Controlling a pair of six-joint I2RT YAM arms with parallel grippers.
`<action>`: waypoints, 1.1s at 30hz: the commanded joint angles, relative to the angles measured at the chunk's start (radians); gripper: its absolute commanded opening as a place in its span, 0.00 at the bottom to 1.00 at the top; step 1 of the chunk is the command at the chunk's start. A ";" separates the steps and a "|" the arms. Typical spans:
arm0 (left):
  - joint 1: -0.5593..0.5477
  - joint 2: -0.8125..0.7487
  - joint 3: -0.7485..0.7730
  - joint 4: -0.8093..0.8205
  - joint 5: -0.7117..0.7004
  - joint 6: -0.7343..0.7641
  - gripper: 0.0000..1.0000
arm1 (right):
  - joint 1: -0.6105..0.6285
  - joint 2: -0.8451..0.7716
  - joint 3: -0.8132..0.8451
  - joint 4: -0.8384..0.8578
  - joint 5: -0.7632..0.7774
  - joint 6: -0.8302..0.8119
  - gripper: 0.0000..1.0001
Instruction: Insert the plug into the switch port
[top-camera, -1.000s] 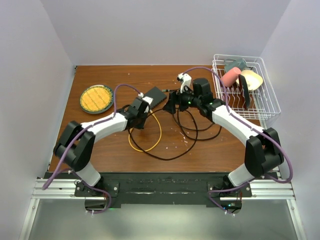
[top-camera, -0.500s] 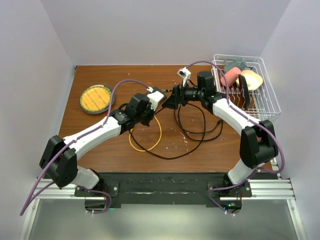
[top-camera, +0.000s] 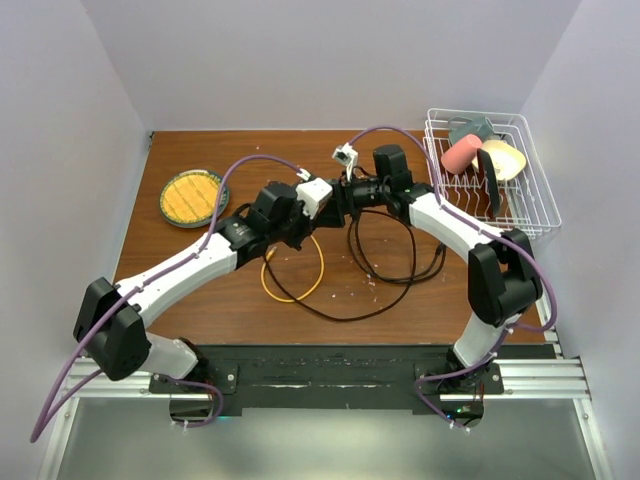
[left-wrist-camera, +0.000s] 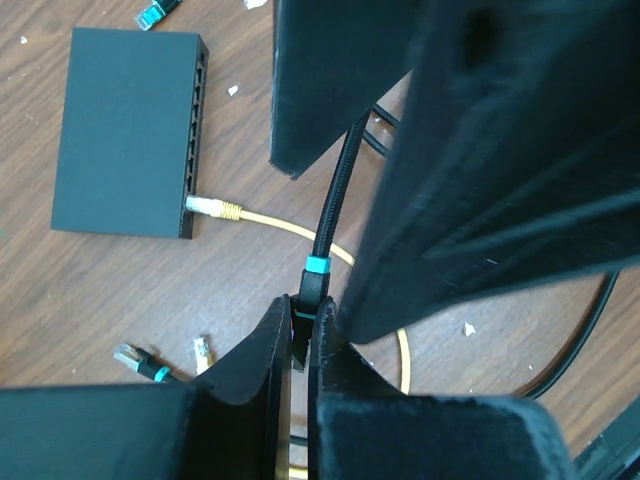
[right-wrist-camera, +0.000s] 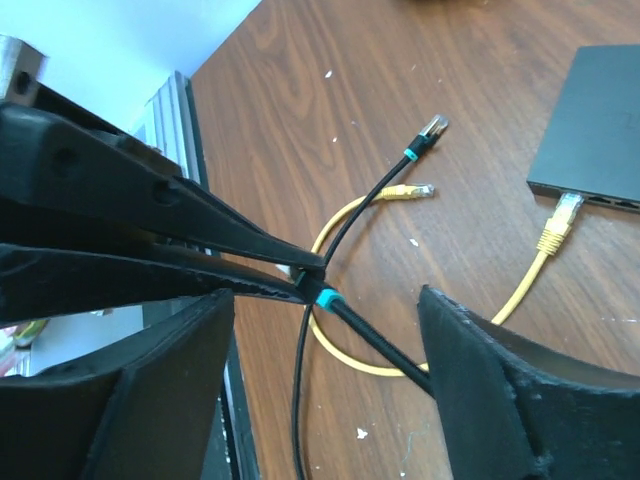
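Note:
In the left wrist view the black switch (left-wrist-camera: 125, 130) lies flat on the table, its row of ports (left-wrist-camera: 194, 120) along one long edge. One switch port holds a yellow plug (left-wrist-camera: 207, 207). My left gripper (left-wrist-camera: 300, 325) is shut on a black plug (left-wrist-camera: 312, 288) with a teal band, held above the table. My right gripper (right-wrist-camera: 325, 335) is open, its fingers (right-wrist-camera: 500, 380) straddling that plug's black cable (right-wrist-camera: 370, 345) without touching it. The switch (right-wrist-camera: 600, 110) is also in the right wrist view. From the top, both grippers (top-camera: 335, 195) meet over the table and the arms hide the switch.
A loose black plug (right-wrist-camera: 425, 135) and a loose yellow plug (right-wrist-camera: 412, 190) lie on the wood. Black cable loops (top-camera: 400, 272) and a yellow loop (top-camera: 300, 290) spread mid-table. A yellow dish (top-camera: 192, 197) sits at the left, a white wire rack (top-camera: 478, 113) at the back right.
My left arm has stretched forward and to the right, staying shut. My right gripper has swung left to meet it, jaws wide.

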 joint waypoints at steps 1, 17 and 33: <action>-0.005 -0.069 0.057 0.107 0.015 0.011 0.00 | 0.018 0.024 0.039 -0.080 -0.080 -0.032 0.70; -0.006 -0.152 0.017 0.150 -0.016 0.011 0.00 | 0.020 0.066 0.020 -0.057 -0.237 -0.035 0.38; 0.044 -0.086 0.107 0.112 -0.082 -0.169 0.68 | 0.018 -0.147 -0.001 -0.120 0.194 -0.123 0.00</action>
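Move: The black plug is already pinched in the left fingertips; from the right hand, whose open fingers straddle its cable, the plug is about 4 cm to the left, 1 cm back and 1 cm lower. The switch's middle lies some 17 cm ahead of the left hand, 3 cm to its right and 16 cm below. The loose yellow plug on the table is about 5 cm ahead of the left hand, 5 cm to its left and 17 cm down. Lifting straight up about 3 cm with the black plug, the left hand then holds still, while the right eases back some 2 cm, turns about 10 degrees counter-clockwise and shuts its fingers on the cable just behind the plug. The left fingers then open, let go of the plug and rise another 3 cm, shifting forward; the right keeps its pinch and turns most of the way back. ##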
